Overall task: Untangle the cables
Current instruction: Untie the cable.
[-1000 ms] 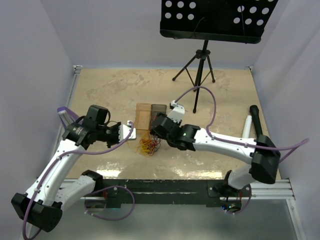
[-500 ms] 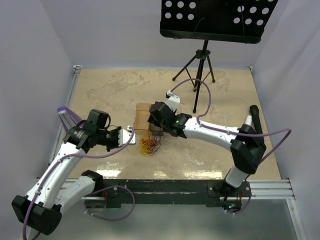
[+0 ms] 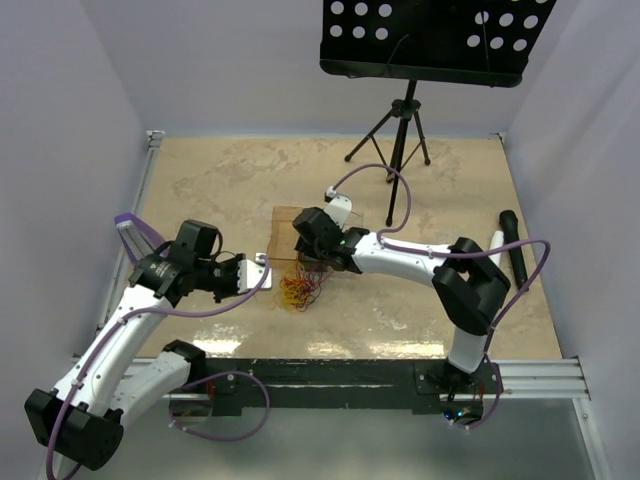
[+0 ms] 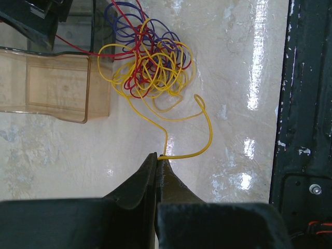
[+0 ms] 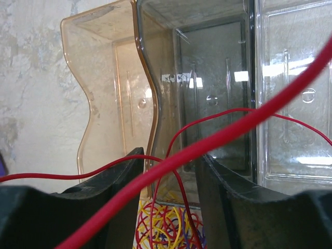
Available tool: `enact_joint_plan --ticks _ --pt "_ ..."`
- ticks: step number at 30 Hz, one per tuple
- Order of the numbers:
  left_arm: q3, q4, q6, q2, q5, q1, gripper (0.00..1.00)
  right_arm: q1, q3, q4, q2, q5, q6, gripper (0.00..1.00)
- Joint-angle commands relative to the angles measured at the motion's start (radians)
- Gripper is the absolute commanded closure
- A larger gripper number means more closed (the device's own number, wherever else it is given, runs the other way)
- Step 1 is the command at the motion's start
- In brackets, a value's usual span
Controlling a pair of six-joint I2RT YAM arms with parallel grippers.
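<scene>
The cables [image 3: 298,291] lie as a small tangle of yellow, red and purple loops on the table, just in front of the plastic bins. In the left wrist view the tangle [image 4: 148,62] sits ahead, and one yellow wire [image 4: 207,129] curves out of it to my left gripper [image 4: 157,155], which is shut on a bend of the wire. My left gripper [image 3: 248,272] is left of the tangle. My right gripper [image 3: 316,264] hangs over the tangle's far side. Its jaws [image 5: 168,155] stand apart, with a red wire [image 5: 223,132] passing between them untouched.
An amber bin [image 5: 111,83], a smoky dark bin [image 5: 212,93] and a clear bin [image 5: 290,104] stand side by side behind the tangle. A tripod music stand [image 3: 405,130] rises at the back. A black microphone [image 3: 512,245] lies at the right edge.
My right arm has swung left and stretched toward the bins, and its jaws have narrowed. The left arm has barely moved and still holds the yellow wire.
</scene>
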Motion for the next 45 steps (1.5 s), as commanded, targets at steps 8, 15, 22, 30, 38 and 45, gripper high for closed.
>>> enact_joint_plan --ticks 8,15,22,30,38,45 --pt "-0.021 0.034 0.018 -0.007 0.003 0.006 1.0 -0.029 0.005 0.078 0.009 0.014 0.036 0.6" --pt "-0.022 0.033 0.021 -0.008 -0.001 0.006 1.0 -0.029 -0.004 0.084 0.019 -0.003 0.043 0.61" --pt "-0.021 0.037 0.017 -0.008 0.003 0.006 1.0 -0.029 -0.009 0.091 0.035 -0.021 0.063 0.63" --pt "-0.025 0.036 0.018 -0.008 0.003 0.006 1.0 -0.029 -0.048 0.155 0.018 -0.005 0.103 1.0" --pt "-0.037 0.026 0.02 -0.013 -0.01 0.006 1.0 -0.013 -0.091 0.151 -0.095 0.06 0.105 1.0" --pt "-0.059 0.045 0.018 0.001 -0.019 0.006 1.0 0.122 0.016 -0.065 -0.315 0.326 0.086 1.0"
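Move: The right hand, fingers half open, is over the near end of the trays; the red cable it goes for crosses just beneath its tips, about 1 cm ahead and 2 below. The tangle lies 7 cm back; the dark tray's middle is some 5 cm ahead and 3 right, the orange tray's 5 ahead and 4 left, both roughly 6 below. From the left hand, the red cable is about 14 cm ahead, 12 right and 8 lower. Easing forward about 1.5 cm and then down a couple of centimetres, the right hand shuts its fingers fully on the red cable strand over the trays' near end. Then it pulls briskly up some 8 cm, drawing back a little, the fingers tipping up slightly. The left hand keeps its pinch on the yellow cable's end, almost still. ##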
